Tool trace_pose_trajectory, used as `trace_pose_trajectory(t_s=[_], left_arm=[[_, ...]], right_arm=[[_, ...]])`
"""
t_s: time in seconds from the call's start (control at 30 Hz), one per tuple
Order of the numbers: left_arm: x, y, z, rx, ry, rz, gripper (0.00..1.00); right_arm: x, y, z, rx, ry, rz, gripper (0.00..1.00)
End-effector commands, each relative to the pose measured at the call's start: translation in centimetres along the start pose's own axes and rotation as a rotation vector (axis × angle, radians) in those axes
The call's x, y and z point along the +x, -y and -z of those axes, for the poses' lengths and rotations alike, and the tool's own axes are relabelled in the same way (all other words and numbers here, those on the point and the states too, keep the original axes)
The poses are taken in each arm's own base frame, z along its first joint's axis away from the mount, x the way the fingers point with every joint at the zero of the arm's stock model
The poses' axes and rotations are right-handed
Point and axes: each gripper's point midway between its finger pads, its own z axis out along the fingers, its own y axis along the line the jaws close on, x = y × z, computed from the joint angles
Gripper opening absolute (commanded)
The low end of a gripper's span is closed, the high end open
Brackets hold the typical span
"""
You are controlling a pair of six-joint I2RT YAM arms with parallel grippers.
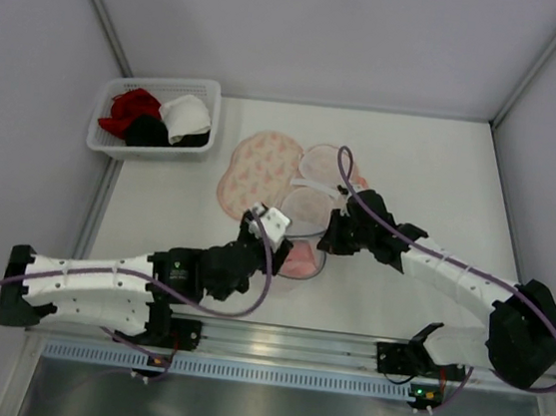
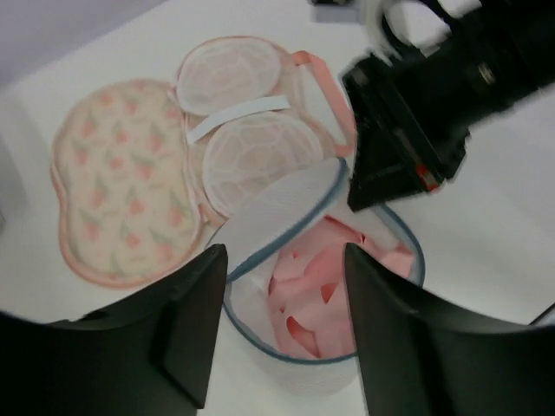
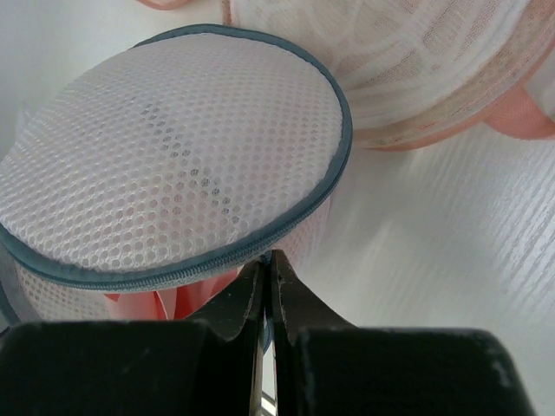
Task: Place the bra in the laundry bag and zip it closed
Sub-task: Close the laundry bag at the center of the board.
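Note:
The pale pink bra (image 2: 316, 286) lies crumpled inside a round white mesh laundry bag (image 2: 286, 204) with a blue-grey zip rim, near the table's middle (image 1: 302, 261). The bag's mesh lid (image 3: 173, 147) stands tilted up, and pink fabric (image 3: 195, 299) shows under its edge. My right gripper (image 3: 267, 258) is shut on the zip rim at the bag's right side (image 1: 326, 242). My left gripper (image 2: 284, 260) hangs open well above the bag's left side (image 1: 280, 230), with nothing between its fingers.
A peach floral bag (image 2: 121, 182) lies spread open behind the mesh bag, with two white mesh domes (image 2: 260, 160) beside it. At the back left stands a white basket (image 1: 101, 128) holding red, black and white garments. Walls close the table's back and sides.

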Motion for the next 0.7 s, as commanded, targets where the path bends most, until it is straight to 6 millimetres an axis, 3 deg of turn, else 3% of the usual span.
trace_pose_trajectory(t_s=[0.0, 0.07, 0.23, 0.4, 0.67], left_arm=[[-1.9, -4.4, -0.1, -0.209, -0.033, 0.515, 0.68], [-1.2, -6.3, -1.5, -0.249, -0.035, 0.79, 0.89], [-0.6, -5.9, -3.0, -0.29, -0.083, 0.913, 0.98], [0.3, -4.5, -3.5, -0.318, -0.121, 1.177, 0.98], [0.4, -3.6, -4.6, -0.332, -0.098, 1.408, 0.96]], right_arm=[[-1.3, -0.5, 0.2, -0.032, 0.078, 0.024, 0.0], [-1.0, -0.2, 0.0, -0.02, 0.073, 0.021, 0.0], [-1.3, -0.1, 0.1, -0.003, 0.097, 0.011, 0.0], [-1.8, -0.1, -0.1, 0.009, 0.114, -0.01, 0.0], [-2.2, -0.7, -0.2, -0.007, 0.136, -0.007, 0.0]])
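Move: The laundry bag's half-folded lid has its middle some 8 cm ahead of the left hand, about 2 cm to its right and 10 cm below. Under and nearer than the lid, the bag's opening lies about 3 cm ahead, 2 cm right and 14 cm down; the nearest bra cup lies on the table about 17 cm ahead and 4 cm right, some 22 cm down. From the right hand the lid's middle is about 7 cm left, 2 cm ahead and 3 cm higher. The right hand keeps its shut fingers on the blue rim at the right end of the lid, barely shifting. The left hand, touching nothing that can be seen at the end, sweeps forward and up with some left, then sinks, ending about 5 cm farther forward towards the lid. Its fingers spread wide while it rolls some 70 degrees, left side going down, and tips somewhat downward. ##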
